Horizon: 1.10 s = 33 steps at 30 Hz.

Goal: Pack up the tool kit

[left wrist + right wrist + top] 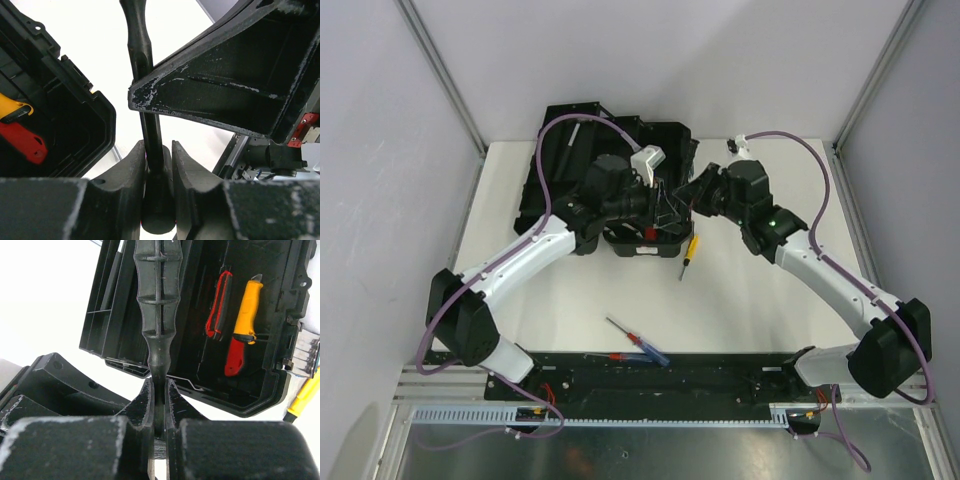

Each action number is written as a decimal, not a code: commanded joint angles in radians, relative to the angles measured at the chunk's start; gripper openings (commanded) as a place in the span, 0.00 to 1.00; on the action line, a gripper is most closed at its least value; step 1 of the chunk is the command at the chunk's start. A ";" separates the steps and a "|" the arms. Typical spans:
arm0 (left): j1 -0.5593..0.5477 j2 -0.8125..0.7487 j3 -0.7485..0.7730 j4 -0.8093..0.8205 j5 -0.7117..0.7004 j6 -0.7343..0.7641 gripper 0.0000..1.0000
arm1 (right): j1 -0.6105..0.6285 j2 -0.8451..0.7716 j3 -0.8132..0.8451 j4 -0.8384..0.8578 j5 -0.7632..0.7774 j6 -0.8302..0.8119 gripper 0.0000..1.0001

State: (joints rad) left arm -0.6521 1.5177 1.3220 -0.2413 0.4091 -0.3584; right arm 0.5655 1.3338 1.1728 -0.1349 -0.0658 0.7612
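Note:
The tool kit [670, 135] is a black toolbox lying open at the back middle of the table. A red-and-black tool [219, 305] and a yellow-and-red tool [240, 330] rest inside it. Over the box's right side both grippers meet on one black tool [142, 60]. My left gripper [159, 155] is shut on its smooth round end. My right gripper [159, 390] is shut on the narrow neck below its ribbed handle [159, 300]. In the top view the left gripper [655, 205] and right gripper [685, 195] nearly touch.
A yellow-handled screwdriver [689, 250] lies on the table just in front of the box, also at the right wrist view's edge [304, 396]. A blue-handled screwdriver [650, 351] and a red one [618, 356] lie near the front rail between the arm bases.

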 commanded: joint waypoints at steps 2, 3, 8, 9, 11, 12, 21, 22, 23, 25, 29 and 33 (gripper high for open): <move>-0.002 -0.006 0.012 0.041 -0.066 0.035 0.00 | 0.041 -0.003 0.057 0.000 -0.005 -0.030 0.09; -0.002 -0.012 0.012 0.041 -0.076 0.038 0.00 | 0.042 -0.005 0.057 -0.003 0.000 -0.038 0.21; 0.011 -0.052 0.026 0.032 -0.123 0.054 0.00 | 0.044 -0.038 0.057 -0.006 0.076 -0.082 0.73; 0.019 -0.059 0.030 0.029 -0.126 0.053 0.00 | 0.041 -0.044 0.057 -0.004 0.088 -0.087 0.77; 0.048 -0.072 0.037 0.019 -0.125 0.052 0.00 | 0.028 -0.059 0.057 -0.002 0.105 -0.086 0.83; 0.072 -0.080 0.041 0.012 -0.121 0.049 0.00 | 0.020 -0.067 0.057 -0.004 0.115 -0.082 0.85; 0.389 -0.137 0.067 -0.067 -0.009 0.055 0.00 | -0.048 -0.128 0.056 -0.079 0.174 -0.081 0.90; 0.426 -0.133 0.071 -0.080 0.006 0.061 0.00 | -0.057 -0.126 0.055 -0.091 0.167 -0.077 0.89; 0.462 -0.128 0.077 -0.090 0.023 0.068 0.00 | -0.063 -0.124 0.054 -0.102 0.159 -0.073 0.89; 0.521 -0.107 0.096 -0.103 0.069 0.082 0.00 | -0.071 -0.117 0.051 -0.120 0.149 -0.066 0.88; 0.585 -0.033 0.154 -0.134 0.088 0.100 0.00 | -0.078 -0.105 0.047 -0.143 0.136 -0.055 0.87; 0.611 0.047 0.206 -0.143 0.074 0.103 0.00 | -0.085 -0.095 0.045 -0.156 0.131 -0.055 0.87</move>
State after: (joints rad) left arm -0.0586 1.5002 1.4574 -0.3679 0.4480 -0.2882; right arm 0.4885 1.2308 1.1919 -0.2771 0.0681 0.7036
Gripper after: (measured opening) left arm 0.287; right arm 0.872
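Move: The left gripper already holds the hammer near its head, with the right gripper still pinching the handle. From the left hand, the left tray's middle lies about 17 cm ahead, 25 cm left and 13 cm lower; the silver-shafted tool in that tray is some 25 cm ahead and 24 cm left. Nearer, the orange knife is 11 cm ahead, 3 cm left, and the yellow screwdriver level, 6 cm right. From the right hand the tray is about 13 cm ahead, 25 cm left. Open the right gripper wide to let go of the hammer handle, then draw it some 6 cm to the right, arching up and partly back down. Keep the left fingers shut on the hammer and, once it is free, sweep it about 23 cm left and 13 cm forward towards the left tray, rising slightly and turning some 30 degrees counter-clockwise. ##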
